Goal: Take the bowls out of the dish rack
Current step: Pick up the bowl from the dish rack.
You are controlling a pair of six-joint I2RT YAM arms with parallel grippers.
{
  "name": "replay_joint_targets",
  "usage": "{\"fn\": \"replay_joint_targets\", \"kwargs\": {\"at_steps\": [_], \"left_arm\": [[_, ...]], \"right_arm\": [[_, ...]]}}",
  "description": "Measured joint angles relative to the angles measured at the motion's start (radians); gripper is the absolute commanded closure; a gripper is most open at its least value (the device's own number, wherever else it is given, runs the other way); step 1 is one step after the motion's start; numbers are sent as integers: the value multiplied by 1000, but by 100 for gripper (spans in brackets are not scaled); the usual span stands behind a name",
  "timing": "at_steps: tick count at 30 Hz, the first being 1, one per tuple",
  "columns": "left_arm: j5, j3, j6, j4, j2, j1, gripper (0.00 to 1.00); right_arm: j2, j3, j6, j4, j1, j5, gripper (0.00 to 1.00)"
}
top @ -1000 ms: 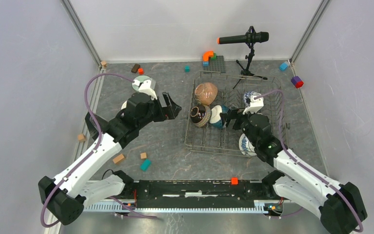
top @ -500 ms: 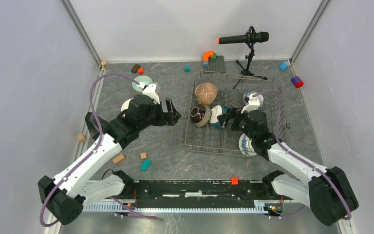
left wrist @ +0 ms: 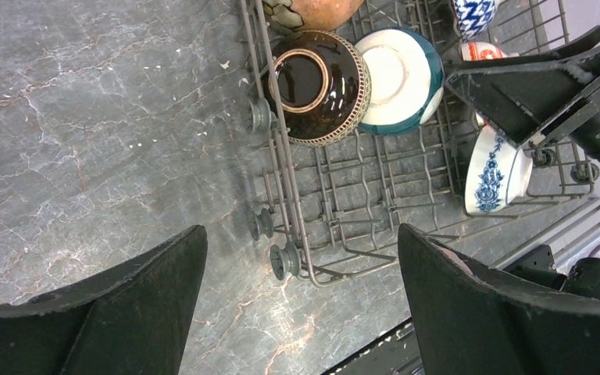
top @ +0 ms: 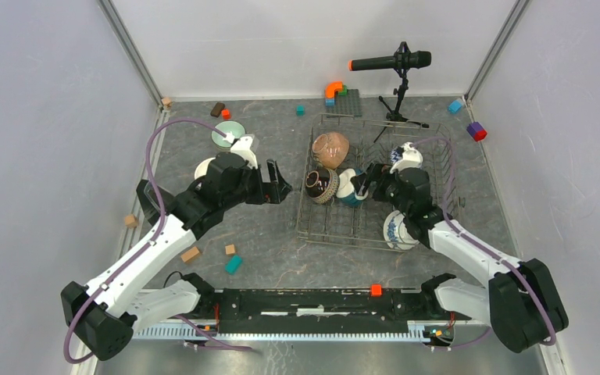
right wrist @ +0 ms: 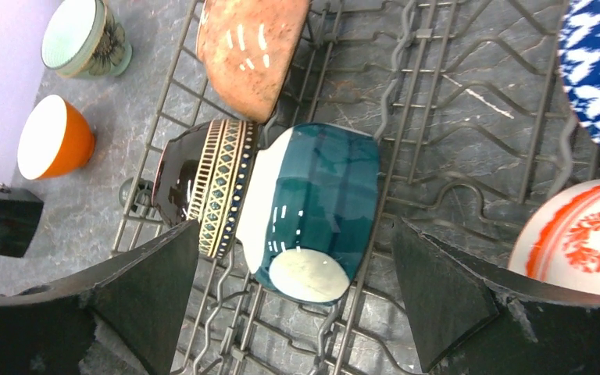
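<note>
The grey wire dish rack (top: 344,226) stands right of centre. In it lie a brown speckled bowl (top: 330,148), a dark striped bowl (top: 321,185), a teal bowl (top: 349,187), a blue-white zigzag bowl (top: 399,155) and a blue floral bowl (top: 397,231). My right gripper (right wrist: 295,226) is open, its fingers straddling the teal bowl (right wrist: 320,203) from above without touching it; a red-white bowl (right wrist: 586,238) lies to its right. My left gripper (left wrist: 301,234) is open and holds nothing, hovering over the table just left of the rack, short of the dark bowl (left wrist: 316,82).
On the table left of the rack stand a pale green bowl (right wrist: 82,35) and an orange bowl (right wrist: 55,137). A microphone on a stand (top: 391,61) and a grey studded plate (top: 348,101) sit behind the rack. Small toy blocks lie scattered, one teal (top: 234,264).
My right gripper has moved lower over the rack near the teal bowl. The left gripper has turned and dipped slightly beside the rack's left side. Both stay open.
</note>
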Motion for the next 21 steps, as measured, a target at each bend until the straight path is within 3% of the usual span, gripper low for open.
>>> {"fn": "replay_joint_targets", "kwargs": {"at_steps": [7, 21], "left_arm": [[5, -6, 0, 0, 5, -2, 3], [13, -10, 0, -1, 51, -2, 3]], "right_arm": [[-25, -103, 63, 128, -110, -143, 17], [78, -192, 212, 384, -173, -338, 28]]}}
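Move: The teal-and-white bowl I want stands in the rack just off my right fingertips, about 2 cm ahead, 3 cm to the left and 4 cm lower. The brown bowl is some 8 cm left of it, level with it; the terracotta bowl is about 11 cm beyond it and 6 cm to its left; the red-patterned bowl is some 12 cm right of my right hand, 1 cm ahead. From my left hand the teal bowl is about 19 cm right, 6 cm ahead, 15 cm below. I roll my right hand nearly 20 degrees, its left side rising, to line the fingers up around the teal bowl. The hand swings about 1.5 cm right and comes back while it sinks about 1.5 cm and draws back 1 cm, and the fingers close by roughly a quarter; I can't tell whether they touch the bowl yet. My open left hand sinks about 2 cm, well left of the bowl. ##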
